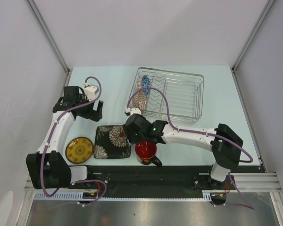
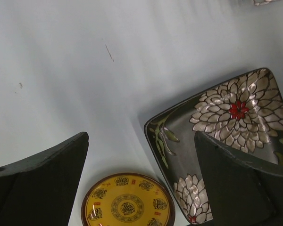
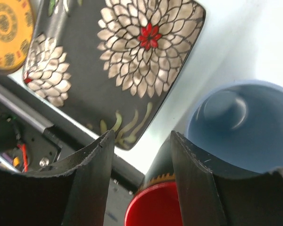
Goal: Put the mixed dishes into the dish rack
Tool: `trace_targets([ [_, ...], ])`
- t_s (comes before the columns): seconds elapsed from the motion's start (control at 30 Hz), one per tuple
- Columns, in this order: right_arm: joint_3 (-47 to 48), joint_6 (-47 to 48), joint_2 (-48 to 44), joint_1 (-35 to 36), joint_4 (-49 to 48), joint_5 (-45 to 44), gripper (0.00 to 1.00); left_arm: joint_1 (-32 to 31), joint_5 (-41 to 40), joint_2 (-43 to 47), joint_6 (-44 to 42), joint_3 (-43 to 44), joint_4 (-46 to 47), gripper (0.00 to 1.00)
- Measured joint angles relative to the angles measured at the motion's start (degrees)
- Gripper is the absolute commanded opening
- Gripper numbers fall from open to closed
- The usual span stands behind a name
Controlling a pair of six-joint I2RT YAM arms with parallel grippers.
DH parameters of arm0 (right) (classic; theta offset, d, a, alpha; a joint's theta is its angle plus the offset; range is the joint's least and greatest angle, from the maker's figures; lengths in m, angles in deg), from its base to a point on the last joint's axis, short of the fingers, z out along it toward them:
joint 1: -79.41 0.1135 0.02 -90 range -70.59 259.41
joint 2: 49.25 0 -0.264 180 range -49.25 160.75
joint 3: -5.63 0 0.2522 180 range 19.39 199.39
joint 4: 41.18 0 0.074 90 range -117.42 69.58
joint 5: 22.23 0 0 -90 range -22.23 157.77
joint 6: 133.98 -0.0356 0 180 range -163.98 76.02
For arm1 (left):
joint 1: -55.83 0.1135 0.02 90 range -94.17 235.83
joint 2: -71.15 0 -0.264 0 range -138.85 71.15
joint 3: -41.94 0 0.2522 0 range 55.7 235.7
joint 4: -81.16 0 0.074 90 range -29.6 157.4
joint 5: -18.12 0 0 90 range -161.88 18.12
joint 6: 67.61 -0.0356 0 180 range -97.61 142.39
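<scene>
The silver wire dish rack [image 1: 179,96] stands at the back right, with a blue patterned bowl [image 1: 145,84] and a beige-pink bowl [image 1: 141,99] upright on edge at its left end. On the table lie the black square floral plate [image 1: 112,141] [image 2: 236,113] [image 3: 118,61] and the small yellow plate [image 1: 79,149] [image 2: 127,205]. The black mug with red inside [image 1: 146,151] [image 3: 155,207] stands near the front edge, beside the light-blue cup [image 3: 245,127]. My right gripper [image 1: 137,140] [image 3: 141,136] hovers open over the mug and cup, holding nothing. My left gripper [image 1: 95,109] [image 2: 141,136] hangs wide open above the two plates.
The black base rail [image 1: 146,176] runs along the near edge just in front of the mug. White walls close in the table on the left, back and right. The right arm's cable arcs over the rack's left half.
</scene>
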Motion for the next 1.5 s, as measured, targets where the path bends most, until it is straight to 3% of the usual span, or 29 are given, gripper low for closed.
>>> trace_targets([
  [0.33,3.2,4.4,1.1,0.4,3.1,-4.0,0.55,0.0,0.1,0.0,-2.1,-2.9,0.0,1.00],
  [0.5,4.7,8.9,-5.6,2.0,7.0,-7.3,0.56,0.0,0.6,0.0,-2.1,-2.9,0.0,1.00],
  [0.7,6.9,11.3,-12.5,9.0,11.6,-11.1,0.56,0.0,1.4,0.0,-2.0,-2.9,0.0,1.00],
  [0.93,6.5,11.2,-9.7,16.0,17.3,-11.9,0.54,0.0,1.6,0.0,-1.9,-1.4,-0.3,1.00],
  [1.5,0.6,11.6,-4.9,14.1,17.0,-11.6,0.52,0.0,3.4,1.0,-0.9,1.6,-1.7,1.00],
])
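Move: The red mug is what I go for: from my right hand it lies about 4 cm back and 6 cm to the right, its middle some 5 cm lower. The blue cup stands about 4 cm ahead and 5 cm to the right of this hand, while the square plate's middle is level with it and about 8 cm to the left, lying lower. From my left hand the mug is about 17 cm back and 22 cm to the right. I lift my right hand out from beside the blue cup, up about 11 cm while drawing back some 8 cm and a little right, then lower it about 10 cm to the near-left rim of the red mug. The wrist turns about 15 degrees counter-clockwise and the fingers tilt steeper, staying half open, one over the mug's inside and the other beyond its rim. My left hand only dips and rises a few centimetres. ##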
